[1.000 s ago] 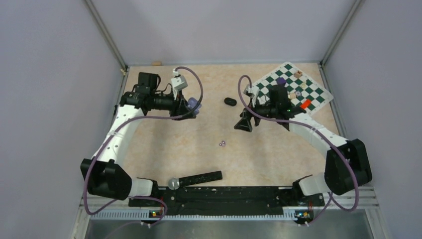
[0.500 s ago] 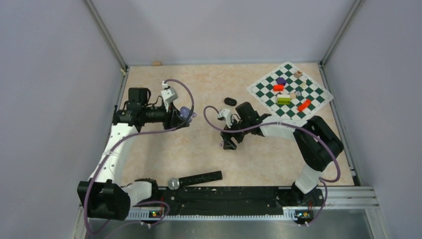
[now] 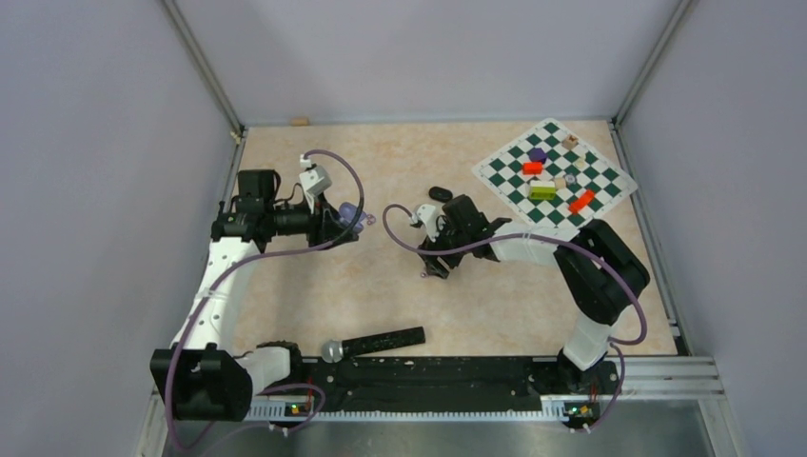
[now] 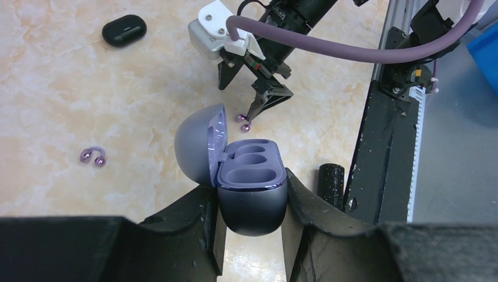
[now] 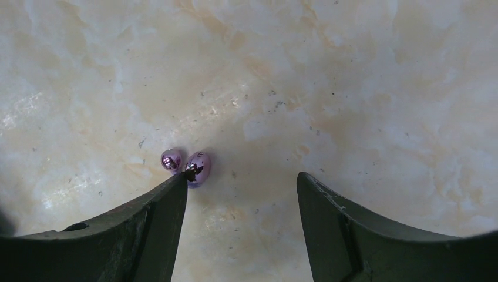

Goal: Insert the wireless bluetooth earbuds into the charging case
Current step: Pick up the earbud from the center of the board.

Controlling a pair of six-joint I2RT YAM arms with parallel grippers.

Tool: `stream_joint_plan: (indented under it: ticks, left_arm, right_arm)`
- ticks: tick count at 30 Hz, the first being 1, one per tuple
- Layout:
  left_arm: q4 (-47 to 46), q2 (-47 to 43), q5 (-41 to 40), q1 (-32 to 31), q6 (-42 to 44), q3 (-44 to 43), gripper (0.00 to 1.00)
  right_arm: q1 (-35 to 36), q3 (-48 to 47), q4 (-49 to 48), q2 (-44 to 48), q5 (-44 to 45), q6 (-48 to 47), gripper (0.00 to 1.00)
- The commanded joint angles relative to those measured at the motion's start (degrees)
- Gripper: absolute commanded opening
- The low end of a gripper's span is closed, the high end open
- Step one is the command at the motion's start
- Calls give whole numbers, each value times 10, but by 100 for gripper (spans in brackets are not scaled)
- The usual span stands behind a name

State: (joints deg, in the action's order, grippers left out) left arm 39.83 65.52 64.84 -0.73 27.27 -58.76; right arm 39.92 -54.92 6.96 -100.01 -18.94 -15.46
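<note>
A lilac charging case with its lid swung open shows empty sockets. My left gripper is shut on the case's base and holds it above the table; from above the gripper is at the left of the middle. One shiny lilac earbud lies on the table, and the left fingertip of my right gripper touches it. That gripper is open, with the bud at the left edge of the gap. From the left wrist view a second lilac earbud lies apart to the left.
A shut black oval case lies behind my right gripper. A green-and-white chessboard with coloured blocks sits at the back right. A black bar lies near the front rail.
My right arm swung left from the chessboard to mid-table and came down over the earbud, its jaws narrowing a little. My left arm drifted slightly left with the case.
</note>
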Motion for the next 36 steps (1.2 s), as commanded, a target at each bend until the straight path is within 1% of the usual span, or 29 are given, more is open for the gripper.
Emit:
stream_joint_plan:
  ticks: [1, 2, 5, 8, 11, 17, 18, 21, 23, 24, 26, 27, 29, 32, 36]
  left_arm:
    - [-12, -9, 38, 4, 4, 1, 0]
    - [-12, -9, 40, 18, 3, 2, 0]
    - [-12, -8, 46, 23, 3, 2, 0]
    - [-13, -4, 47, 23, 3, 4, 0]
    - [-14, 1, 48, 24, 3, 4, 0]
    - [-13, 2, 50, 25, 2, 4, 1]
    - [-13, 2, 50, 25, 2, 4, 1]
    - [-14, 3, 52, 25, 2, 4, 1]
    - [-13, 4, 53, 25, 1, 4, 1]
    - [-14, 4, 53, 25, 1, 4, 1]
    - [-13, 5, 54, 26, 1, 4, 1]
    - [-14, 5, 55, 26, 2, 5, 1]
    - [-13, 5, 54, 26, 1, 5, 1]
    - [-14, 4, 56, 26, 2, 5, 1]
    - [-13, 4, 58, 26, 1, 5, 1]
  right_arm:
    - [7, -16, -5, -16, 57, -7, 66]
    - [6, -16, -6, -15, 65, -11, 65]
    - [7, -16, -14, -5, 93, -16, 62]
    - [6, -10, -32, 13, 110, -11, 61]
    - [5, -11, -34, 36, 93, -6, 61]
    - [-12, -19, -12, 67, 26, 6, 60]
    - [-16, -20, -9, 70, 20, 9, 57]
    - [-32, -25, 8, 74, -7, 11, 44]
    - [-34, -27, 29, 69, -38, 6, 37]
    - [-34, -27, 42, 64, -56, -1, 30]
    - [-33, -31, 66, 49, -89, -17, 20]
    - [-32, -34, 78, 42, -100, -24, 17]
    - [-27, -42, 101, 28, -114, -43, 16]
    - [-14, -46, 121, 17, -119, -63, 19]
    - [-3, -46, 110, 0, -81, -59, 20]
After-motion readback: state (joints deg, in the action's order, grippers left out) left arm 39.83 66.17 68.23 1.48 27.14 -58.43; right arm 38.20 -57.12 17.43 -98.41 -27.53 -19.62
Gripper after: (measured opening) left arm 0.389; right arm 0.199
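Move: The central earbud lies by the right hand's rear finger, roughly 2 cm back, 2 cm left and 1 cm below. The black case sits about 16 cm ahead and level sideways, the second earbud some 10 cm ahead and 13 cm left, the microphone about 17 cm back and 12 cm left, all just below hand height. From the left hand, which holds the charging case, the central earbud is about 12 cm right, 2 cm ahead and 22 cm below. The right hand, low over the table with fingers wide, slides about 2.5 cm forward and a little right, its rear finger pushing the earbud along. It then lifts off by some 4 cm, draws back about 5 cm over the earbud while the fingers close most of the way on nothing, and sinks nearly 3 cm to stop empty just behind and to the right of it, tips clear. ##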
